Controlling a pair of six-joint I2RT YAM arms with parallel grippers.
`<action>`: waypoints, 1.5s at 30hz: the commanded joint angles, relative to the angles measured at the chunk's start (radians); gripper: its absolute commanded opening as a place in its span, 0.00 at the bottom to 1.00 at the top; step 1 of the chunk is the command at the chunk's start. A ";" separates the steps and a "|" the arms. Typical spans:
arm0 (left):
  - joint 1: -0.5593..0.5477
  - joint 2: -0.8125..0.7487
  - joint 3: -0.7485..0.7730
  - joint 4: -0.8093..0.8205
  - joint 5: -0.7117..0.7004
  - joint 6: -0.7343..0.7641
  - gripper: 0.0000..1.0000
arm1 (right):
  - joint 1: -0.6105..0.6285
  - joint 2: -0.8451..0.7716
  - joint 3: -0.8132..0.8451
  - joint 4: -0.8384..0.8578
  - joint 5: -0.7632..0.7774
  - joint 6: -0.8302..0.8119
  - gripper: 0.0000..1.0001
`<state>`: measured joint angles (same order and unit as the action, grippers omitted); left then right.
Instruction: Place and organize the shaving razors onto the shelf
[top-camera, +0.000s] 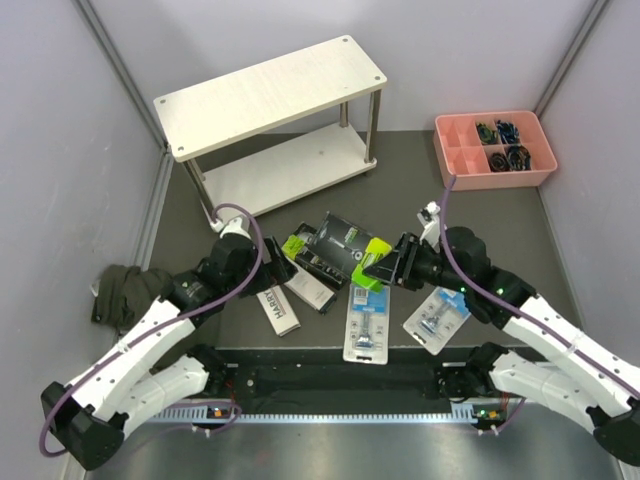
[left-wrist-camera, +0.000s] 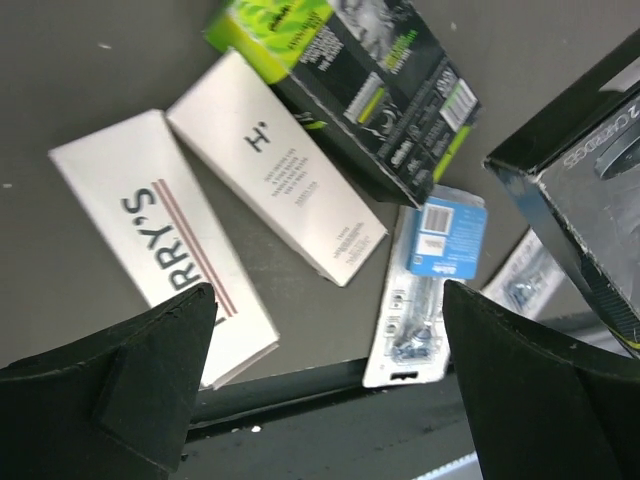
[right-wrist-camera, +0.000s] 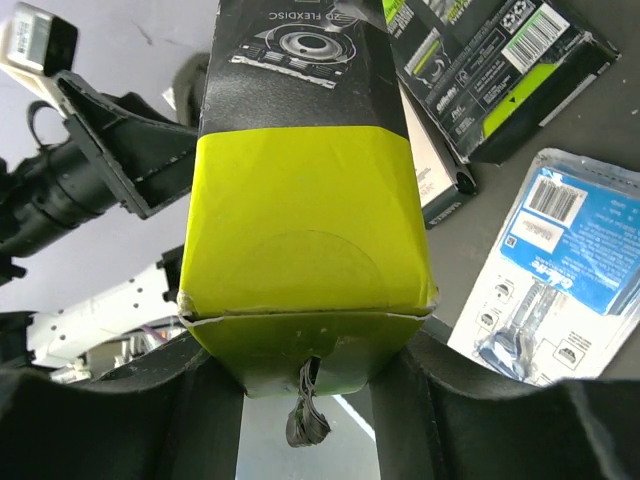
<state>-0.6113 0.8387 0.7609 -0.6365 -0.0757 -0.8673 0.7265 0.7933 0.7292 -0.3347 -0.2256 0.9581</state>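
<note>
The shelf (top-camera: 270, 95), a two-tier pale wood rack, stands at the back left. The shaving razors lie in a cluster mid-table. My right gripper (top-camera: 385, 268) (right-wrist-camera: 305, 400) is shut on the lime end of a black and lime-green pack (top-camera: 348, 243) (right-wrist-camera: 305, 230), held tilted above the others. A second black and lime pack (top-camera: 312, 258) (left-wrist-camera: 370, 90) lies flat. My left gripper (top-camera: 278, 270) (left-wrist-camera: 330, 370) hangs open over two white Harry's boxes (left-wrist-camera: 160, 240) (left-wrist-camera: 275, 165), touching neither. Two blue-card blister packs (top-camera: 367, 325) (top-camera: 437, 320) lie near the front.
A pink compartment tray (top-camera: 455, 160) with small dark items sits at the back right. A dark green cloth (top-camera: 125, 290) lies bunched by the left wall. Grey walls close in both sides. A black rail (top-camera: 340, 370) runs along the near edge.
</note>
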 joint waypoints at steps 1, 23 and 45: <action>0.002 -0.010 0.015 -0.057 -0.090 0.025 0.99 | 0.010 0.044 0.140 0.082 -0.055 -0.059 0.04; 0.004 0.045 -0.008 -0.052 -0.084 0.051 0.99 | -0.027 0.509 0.807 0.138 -0.196 -0.090 0.00; 0.004 0.059 -0.043 -0.015 -0.058 0.054 0.99 | -0.228 1.075 1.549 0.266 -0.281 0.156 0.00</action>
<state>-0.6109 0.8951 0.7280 -0.6865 -0.1421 -0.8326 0.5556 1.8633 2.1765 -0.2447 -0.4942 1.0386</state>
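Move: The right hand already holds the black-and-green razor box; the middle of the shelf's top board, where it is being taken, lies about 33 cm ahead, 24 cm left and some 5 cm higher. Below the hand by about 21 cm, the flat black razor box lies 10 cm ahead and 13 cm left, the nearest blister pack 7 cm back and 1 cm left. From the left hand that top board is roughly 29 cm ahead, 3 cm left and 11 cm up. Up, forward and left the right hand carries the pinched box off towards the shelf's top board, rising about 26 cm and reaching 20 cm out, then easing level and driving mainly forward. The wrist tips the fingers up some 25 degrees until they point nearly level; the grip is kept. The open left hand sinks a few centimetres over the white boxes. ##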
